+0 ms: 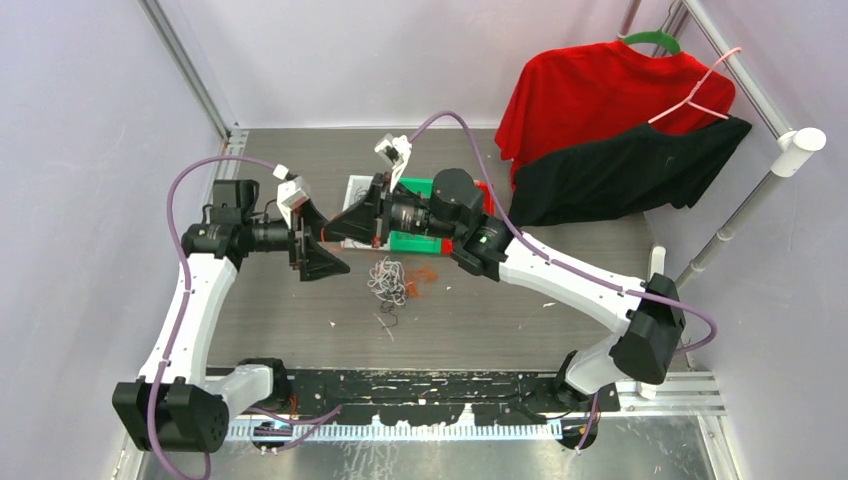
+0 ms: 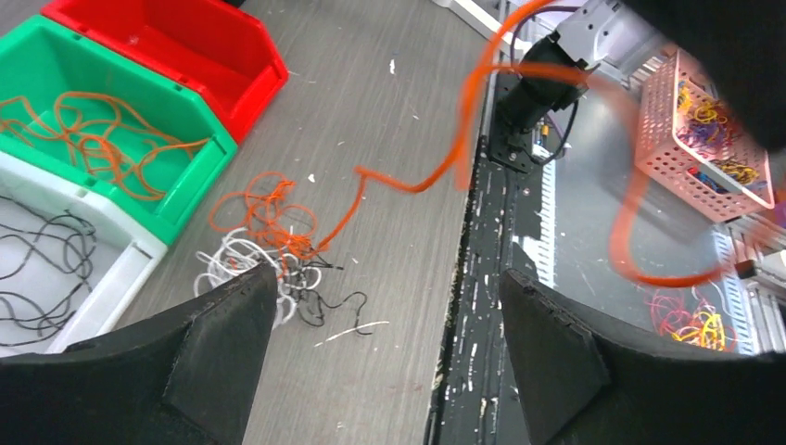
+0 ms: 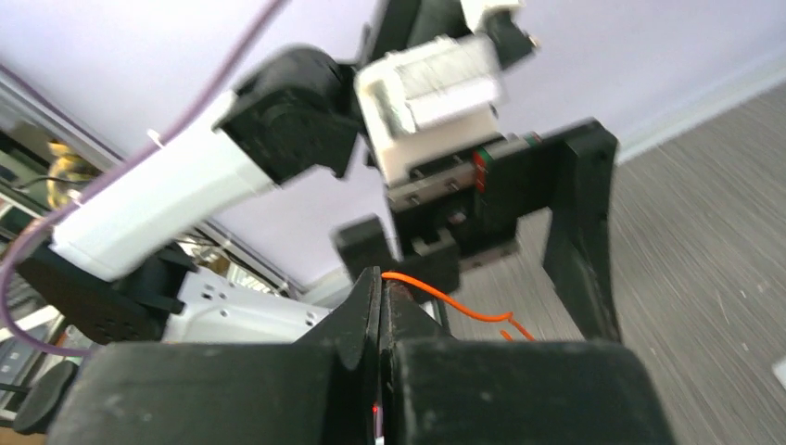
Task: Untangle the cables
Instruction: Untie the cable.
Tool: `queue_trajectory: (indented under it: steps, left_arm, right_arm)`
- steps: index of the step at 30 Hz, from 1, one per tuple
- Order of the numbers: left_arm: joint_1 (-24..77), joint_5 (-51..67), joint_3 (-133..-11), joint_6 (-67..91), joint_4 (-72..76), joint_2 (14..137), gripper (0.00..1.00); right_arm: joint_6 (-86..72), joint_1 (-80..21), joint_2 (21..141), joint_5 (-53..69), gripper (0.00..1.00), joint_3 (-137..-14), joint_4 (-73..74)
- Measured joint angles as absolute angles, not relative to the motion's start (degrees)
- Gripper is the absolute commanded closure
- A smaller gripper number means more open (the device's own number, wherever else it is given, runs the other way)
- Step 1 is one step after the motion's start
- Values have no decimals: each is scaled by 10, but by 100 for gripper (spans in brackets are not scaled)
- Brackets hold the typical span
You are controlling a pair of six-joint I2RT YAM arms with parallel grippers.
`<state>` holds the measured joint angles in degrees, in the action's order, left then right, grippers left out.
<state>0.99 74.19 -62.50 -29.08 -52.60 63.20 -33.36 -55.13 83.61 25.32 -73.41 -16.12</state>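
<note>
A tangle of thin orange, white and black cables (image 1: 388, 280) lies on the grey table; in the left wrist view it (image 2: 269, 250) sits just past my left finger. One orange cable (image 2: 408, 185) rises from the tangle, blurred, up and to the right. My right gripper (image 3: 382, 278) is shut on that orange cable (image 3: 445, 301), held above the table near the bins (image 1: 340, 225). My left gripper (image 1: 315, 240) is open and empty, facing the right gripper; its jaws (image 2: 387, 278) stand wide apart above the middle of the table.
A green bin (image 2: 199, 153) holds loose orange cables, a white bin (image 2: 125, 255) holds black ones, and a red bin (image 2: 250, 56) stands beside them. Red and black shirts (image 1: 620, 130) hang at the back right. A pink basket (image 2: 658, 139) sits beyond the table edge.
</note>
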Motion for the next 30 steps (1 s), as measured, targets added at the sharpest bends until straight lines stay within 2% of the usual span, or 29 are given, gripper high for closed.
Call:
queue_trajectory:
  steps: [1,6,10,12,14,15,17,20,22,24,30]
  left_arm:
    - [12,741,-614,-264,-492,625,12]
    - [19,721,-574,-135,-333,609,25]
    - [41,683,-569,-72,-260,607,33]
    - [51,666,-569,-43,-230,607,58]
    - [61,656,-569,-15,-210,607,77]
    - [66,655,-570,-1,-201,607,85]
    - [75,655,-570,18,-191,607,97]
    - [81,651,-576,42,-186,607,100]
    - [81,643,-593,52,-187,608,100]
    - [81,638,-615,58,-187,609,100]
    - [81,637,-692,73,-191,609,100]
  right_arm:
    - [-342,-551,840,257,99,-743,-170]
    - [-371,-551,851,273,99,-780,-213]
    - [-386,-551,853,280,99,-789,-239]
    - [-392,-551,853,283,99,-790,-246]
    - [-393,-551,853,283,97,-790,-249]
    - [-393,-551,853,283,91,-790,-249]
    - [-391,-551,853,284,69,-790,-249]
    - [-375,-550,849,284,45,-781,-245]
    - [-352,-549,834,281,33,-755,-229]
    - [-317,-548,807,267,25,-714,-212]
    - [-218,-543,702,198,17,-575,-167]
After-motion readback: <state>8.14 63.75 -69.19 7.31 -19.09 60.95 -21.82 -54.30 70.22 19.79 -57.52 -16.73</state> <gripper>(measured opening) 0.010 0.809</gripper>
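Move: The orange cable, still pinched in the right hand's closed fingertips, lies about 4 cm ahead of the open left hand, 3 cm to its right and 2 cm above. Some 25 cm below the left hand, the white cable pile is roughly level with it and 9 cm to its right. The white bin is about 14 cm ahead and 5 cm right, the green bin equally far ahead and 15 cm right. Left hand reaches about 4 cm forward, pinches the orange cable and rises; right opens, withdrawing rightward and down. ##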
